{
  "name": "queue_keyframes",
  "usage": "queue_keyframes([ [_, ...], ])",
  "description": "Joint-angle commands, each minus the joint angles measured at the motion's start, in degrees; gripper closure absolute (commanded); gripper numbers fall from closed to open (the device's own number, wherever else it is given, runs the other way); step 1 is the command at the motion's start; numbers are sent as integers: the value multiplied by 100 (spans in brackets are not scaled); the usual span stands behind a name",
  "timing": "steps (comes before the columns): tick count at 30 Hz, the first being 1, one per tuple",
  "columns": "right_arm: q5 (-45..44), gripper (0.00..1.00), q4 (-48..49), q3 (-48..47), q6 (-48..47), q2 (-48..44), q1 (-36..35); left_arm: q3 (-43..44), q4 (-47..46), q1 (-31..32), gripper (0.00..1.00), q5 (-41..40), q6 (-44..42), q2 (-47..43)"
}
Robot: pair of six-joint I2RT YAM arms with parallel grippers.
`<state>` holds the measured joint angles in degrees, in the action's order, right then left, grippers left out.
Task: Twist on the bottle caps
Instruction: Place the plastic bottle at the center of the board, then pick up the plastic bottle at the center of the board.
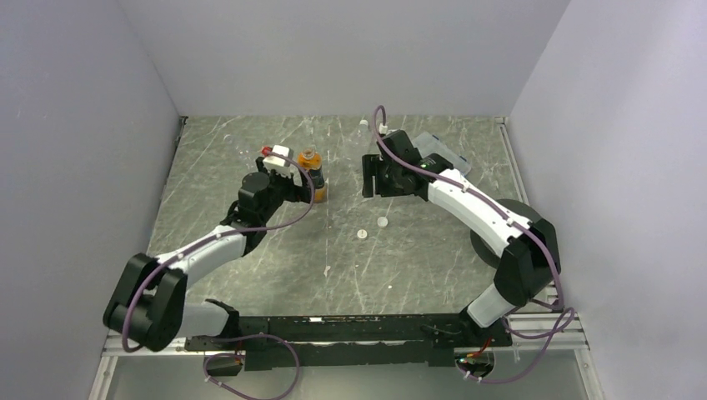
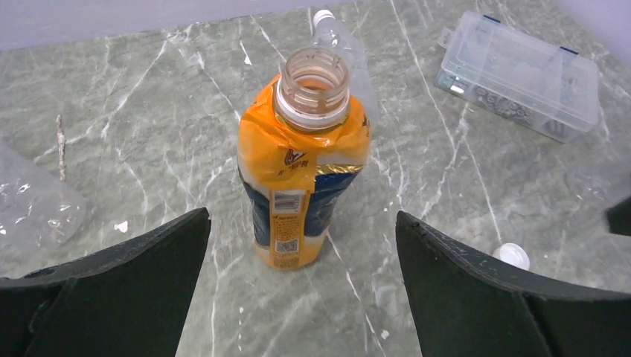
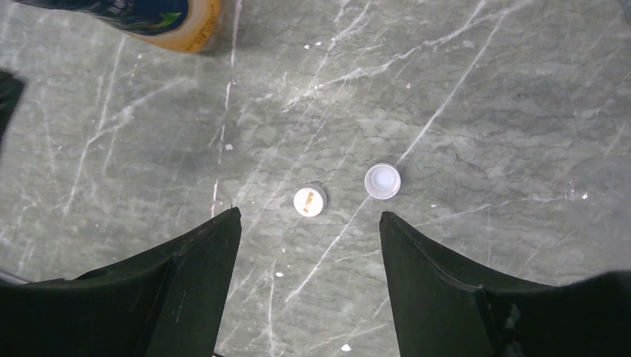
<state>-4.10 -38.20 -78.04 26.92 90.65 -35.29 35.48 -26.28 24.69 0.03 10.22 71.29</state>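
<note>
An orange bottle [image 2: 303, 160] with a dark label stands upright and uncapped on the table, just beyond my left gripper [image 2: 301, 216]. That gripper is open, its fingers wide on either side and clear of the bottle [image 1: 313, 172]. Two small white bottle caps [image 3: 309, 201] [image 3: 382, 181] lie loose on the table, right beyond the fingertips of my right gripper [image 3: 309, 216], which is open and empty. From above, the caps [image 1: 382, 222] [image 1: 362, 235] sit mid-table, nearer than the right gripper [image 1: 371, 175]. A clear bottle [image 2: 344, 46] with a white cap lies behind the orange one.
A flat clear box [image 2: 521, 71] with small parts sits at the back right. One of the same two white caps shows in the left wrist view by the left gripper's right finger. Crumpled clear plastic [image 2: 30, 201] lies to the left. A black disc [image 1: 488, 243] is partly hidden under the right arm.
</note>
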Motion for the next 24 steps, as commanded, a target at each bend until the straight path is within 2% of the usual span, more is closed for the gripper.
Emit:
queue_keyframes([
  [1,58,28,228,52,-90,-504,6,-151,-1972,-64,1,12,-382,558],
  [14,72,28,347,459,-132,-960,4,-607,-4465,-96,0,498,-159,2425],
  [24,148,28,433,659,-127,-996,4,-598,-5884,-96,4,443,-57,3751],
])
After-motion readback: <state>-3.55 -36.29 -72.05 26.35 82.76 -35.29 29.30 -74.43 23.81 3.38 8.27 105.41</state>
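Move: The orange-labelled plastic bottle stands some 7 cm ahead of the left hand and 3 cm to its right, its middle about 7 cm lower. From that same hand, the capped clear bottle is about 18 cm ahead and 13 cm right; on the table, the nearer white cap is roughly 4 cm back and 15 cm right, the farther one level and 20 cm right. From the right hand, the orange-labelled bottle lies about 10 cm ahead and 15 cm left. The orange-labelled bottle is approached by the left hand with its fingers wide open: first forward and down, then mostly down in front of it to a low grasp height, about 9 cm down and 4 forward in all, easing 2 cm right while the fingertips tilt up nearly level. The right hand lifts about 3 cm and settles halfway back, withdrawing 2 cm towards its base, fingers held open. ##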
